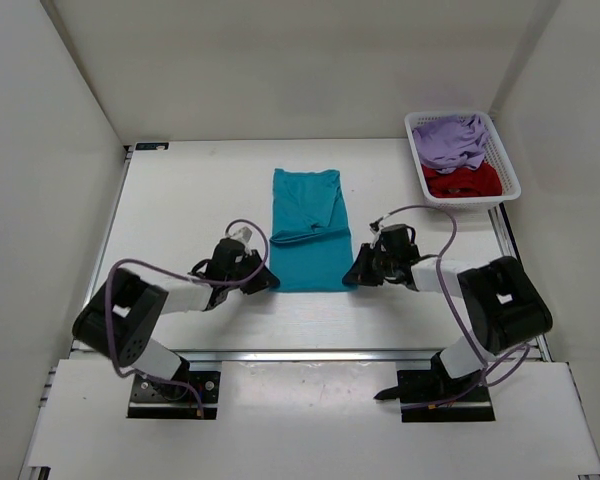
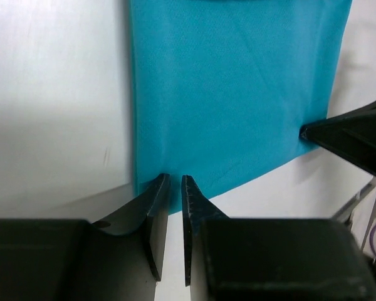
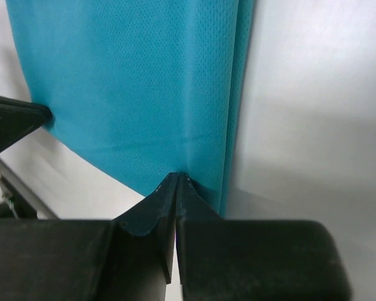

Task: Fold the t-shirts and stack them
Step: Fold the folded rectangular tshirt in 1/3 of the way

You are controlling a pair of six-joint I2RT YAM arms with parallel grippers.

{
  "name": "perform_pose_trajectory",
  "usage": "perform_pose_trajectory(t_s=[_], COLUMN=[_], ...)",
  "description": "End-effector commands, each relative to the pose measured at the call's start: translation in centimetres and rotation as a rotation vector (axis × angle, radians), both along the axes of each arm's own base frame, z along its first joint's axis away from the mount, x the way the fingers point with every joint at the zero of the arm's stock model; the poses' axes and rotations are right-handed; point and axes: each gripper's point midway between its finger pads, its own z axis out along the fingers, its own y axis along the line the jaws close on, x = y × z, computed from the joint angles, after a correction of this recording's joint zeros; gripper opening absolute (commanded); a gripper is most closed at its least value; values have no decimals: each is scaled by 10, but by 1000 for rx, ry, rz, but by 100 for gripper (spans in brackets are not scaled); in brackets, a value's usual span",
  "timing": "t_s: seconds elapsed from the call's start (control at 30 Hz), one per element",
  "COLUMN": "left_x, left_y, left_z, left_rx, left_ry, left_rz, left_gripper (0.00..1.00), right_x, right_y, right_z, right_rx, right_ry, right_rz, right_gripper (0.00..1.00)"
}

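Observation:
A teal t-shirt (image 1: 310,230) lies flat on the table, folded into a long strip with its collar end doubled over. My left gripper (image 1: 265,280) is at its near left corner. In the left wrist view its tips (image 2: 174,179) stand a narrow gap apart over the hem of the teal cloth (image 2: 238,94). My right gripper (image 1: 355,275) is at the near right corner. The right wrist view shows it (image 3: 177,177) shut, pinching the hem of the cloth (image 3: 144,81), which creases above the tips. A lavender t-shirt (image 1: 450,140) and a dark red t-shirt (image 1: 465,182) lie crumpled in the basket.
The white mesh basket (image 1: 510,170) stands at the table's far right corner. White walls close in the table at the back and on both sides. Purple cables loop from both arms over the table beside the teal shirt.

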Motion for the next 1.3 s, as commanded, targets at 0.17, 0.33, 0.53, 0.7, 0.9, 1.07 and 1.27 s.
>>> perform_pose_trajectory(t_s=[0.17, 0.33, 0.53, 0.7, 0.9, 1.07, 1.27], left_x=[-84, -70, -66, -74, -79, -80, -80], left_y=[49, 38, 3, -19, -5, 3, 4], left_z=[-20, 37, 50, 28, 2, 1, 11], left_rx=[110, 69, 4, -4, 31, 42, 26], left_ry=[42, -90, -109, -65, -15, -20, -36], left_rz=[-23, -27, -85, -135, -119, -106, -106], left_gripper=[27, 28, 28, 27, 28, 28, 28], right_x=[-81, -60, -33, -9, 37, 67, 69], right_y=[-1, 0, 50, 84, 100, 82, 76], right_z=[-12, 26, 55, 41, 39, 16, -5], right_rx=[-36, -45, 9, 25, 41, 59, 76], right_ry=[55, -29, -122, -116, -126, -76, -18], right_rz=[53, 54, 155, 212, 217, 154, 137], right_gripper=[0, 0, 1, 0, 1, 0, 0])
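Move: Both hands are already down on the near edge of the folded turquoise t-shirt. The left has its near-left corner about 2 cm back, 1 cm left and 1 cm below; the right has its near-right corner some 2 cm back and 1 cm below. The middle of the folded flap's near edge lies about 12 cm ahead of and 8 cm left of the right hand, roughly 12 cm ahead of and 9 cm right of the left. Back towards the bases, both hands drag the t-shirt by its near corners with pressing fingertips, some 7.5 cm, then lift about 5 cm. The left comes down again by the near-left corner; the shut right fingers swing left and forward across the t-shirt, about 14 cm forward from where the drag ended, turning slightly counter-clockwise and lowering onto the flap's near edge. ##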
